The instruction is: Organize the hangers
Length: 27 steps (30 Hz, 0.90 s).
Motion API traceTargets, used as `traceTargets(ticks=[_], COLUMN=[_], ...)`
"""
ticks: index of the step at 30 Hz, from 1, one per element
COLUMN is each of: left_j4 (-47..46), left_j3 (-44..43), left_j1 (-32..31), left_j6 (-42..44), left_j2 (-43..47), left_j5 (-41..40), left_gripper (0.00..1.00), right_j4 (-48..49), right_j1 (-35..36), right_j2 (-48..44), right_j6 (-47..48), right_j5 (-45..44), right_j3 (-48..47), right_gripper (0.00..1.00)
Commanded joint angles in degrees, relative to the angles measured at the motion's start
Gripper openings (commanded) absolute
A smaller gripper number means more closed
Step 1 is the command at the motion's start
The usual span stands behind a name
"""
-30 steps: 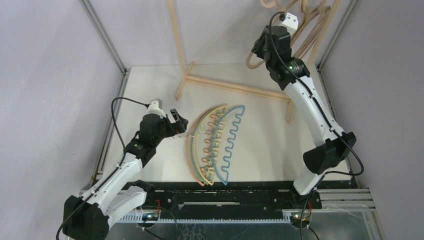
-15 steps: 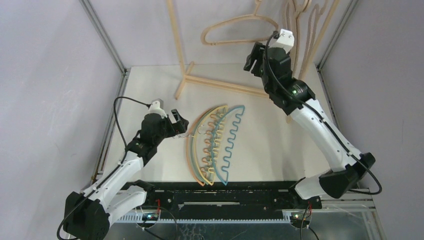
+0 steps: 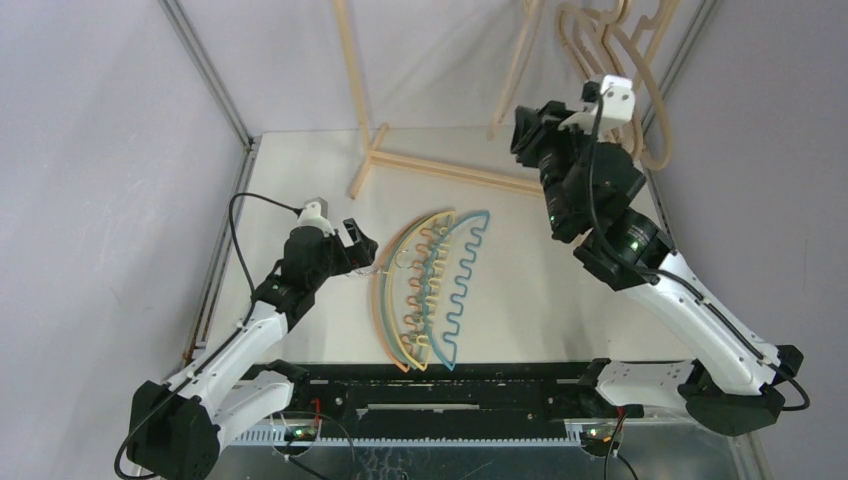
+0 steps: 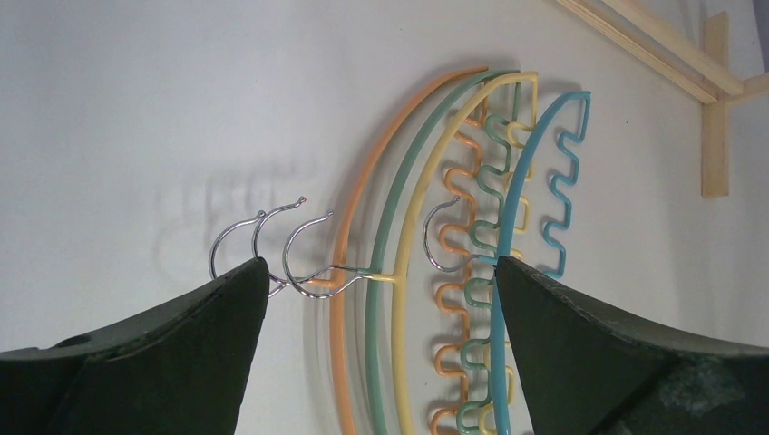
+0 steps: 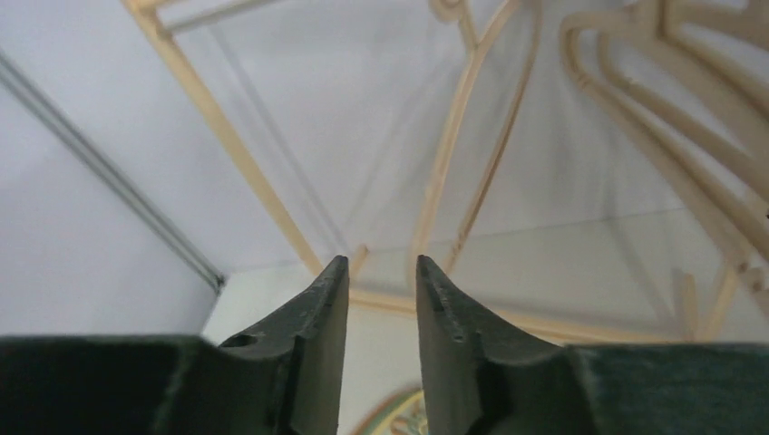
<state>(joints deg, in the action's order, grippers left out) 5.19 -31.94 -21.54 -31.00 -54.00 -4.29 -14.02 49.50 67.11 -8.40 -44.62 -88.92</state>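
Note:
Orange point(image 3: 379, 300), green, yellow and teal point(image 3: 466, 290) arched hangers lie nested on the white table, their metal hooks point(image 4: 272, 243) pointing left. My left gripper point(image 3: 361, 252) sits low at those hooks, wide open point(image 4: 381, 265), with one fingertip beside the hooks and the other at the teal hanger point(image 4: 544, 172). Pale wooden hangers point(image 3: 612, 55) hang at the top right. My right gripper point(image 3: 522, 130) is raised in the air just left of them. In the right wrist view its jaws point(image 5: 382, 263) stand a narrow gap apart with nothing between, and the wooden hangers point(image 5: 689, 109) show at the upper right.
The wooden A-frame rack stands at the back, its foot bar point(image 3: 465, 172) lying across the table and its legs point(image 3: 352, 70) rising out of view. The rack's foot point(image 4: 716, 109) also shows in the left wrist view. Metal frame posts point(image 3: 205, 70) flank the table.
My right arm has drawn back from the rack up and toward the near side, and its jaws have narrowed. The wooden hangers have turned where they hang. The left arm is still.

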Motion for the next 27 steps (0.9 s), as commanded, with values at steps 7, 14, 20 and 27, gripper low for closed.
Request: traceTargets(ticks=[7, 14, 20, 27], left_j4=[-2.1, -2.2, -2.0, -1.9], left_j3=[-2.4, -2.9, -3.6, -3.3], left_j1=[-0.3, -0.3, -0.3, -0.3], left_j6=[0.6, 0.4, 0.8, 0.9], left_j2=[1.0, 1.5, 1.3, 1.1], left_j5=[0.4, 0.4, 0.1, -0.2], left_gripper=[1.00, 0.99, 1.00, 1.00], right_j4=[2.5, 0.4, 4.1, 2.4], right_j1=[-11.2, -19.4, -20.3, -19.8], right_j2=[10.8, 22.6, 32.2, 45.6], right_j6=[-2.1, -10.3, -12.5, -6.2], right_j5=[16.8, 33.4, 38.3, 29.4], right_j3=[-14.4, -25.0, -31.2, -46.4], right_gripper=[0.18, 0.00, 0.00, 0.01])
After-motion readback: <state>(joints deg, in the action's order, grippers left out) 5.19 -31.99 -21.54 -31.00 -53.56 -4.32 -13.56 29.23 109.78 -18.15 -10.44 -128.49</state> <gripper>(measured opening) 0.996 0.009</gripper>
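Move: The tan hanger I have just hung hangs by itself on the rack's rod, about 20 cm ahead of my right hand, some 2 cm to its right and roughly level with it. The bunch of tan hangers is some 16 cm to the right of that hanger and 3 cm nearer. The rack's left post stands roughly 27 cm ahead and 20 cm left of my right hand. From my left hand the single tan hanger is about 21 cm ahead, 26 cm right and 35 cm up. I shut my half-open right fingers on nothing as I lift the hand about 4 cm. Then I reach forward some 20 cm in all, swinging about 9 cm left towards the left side of the single tan hanger. The hand sinks back to about its starting height and turns some 15 degrees counter-clockwise. ##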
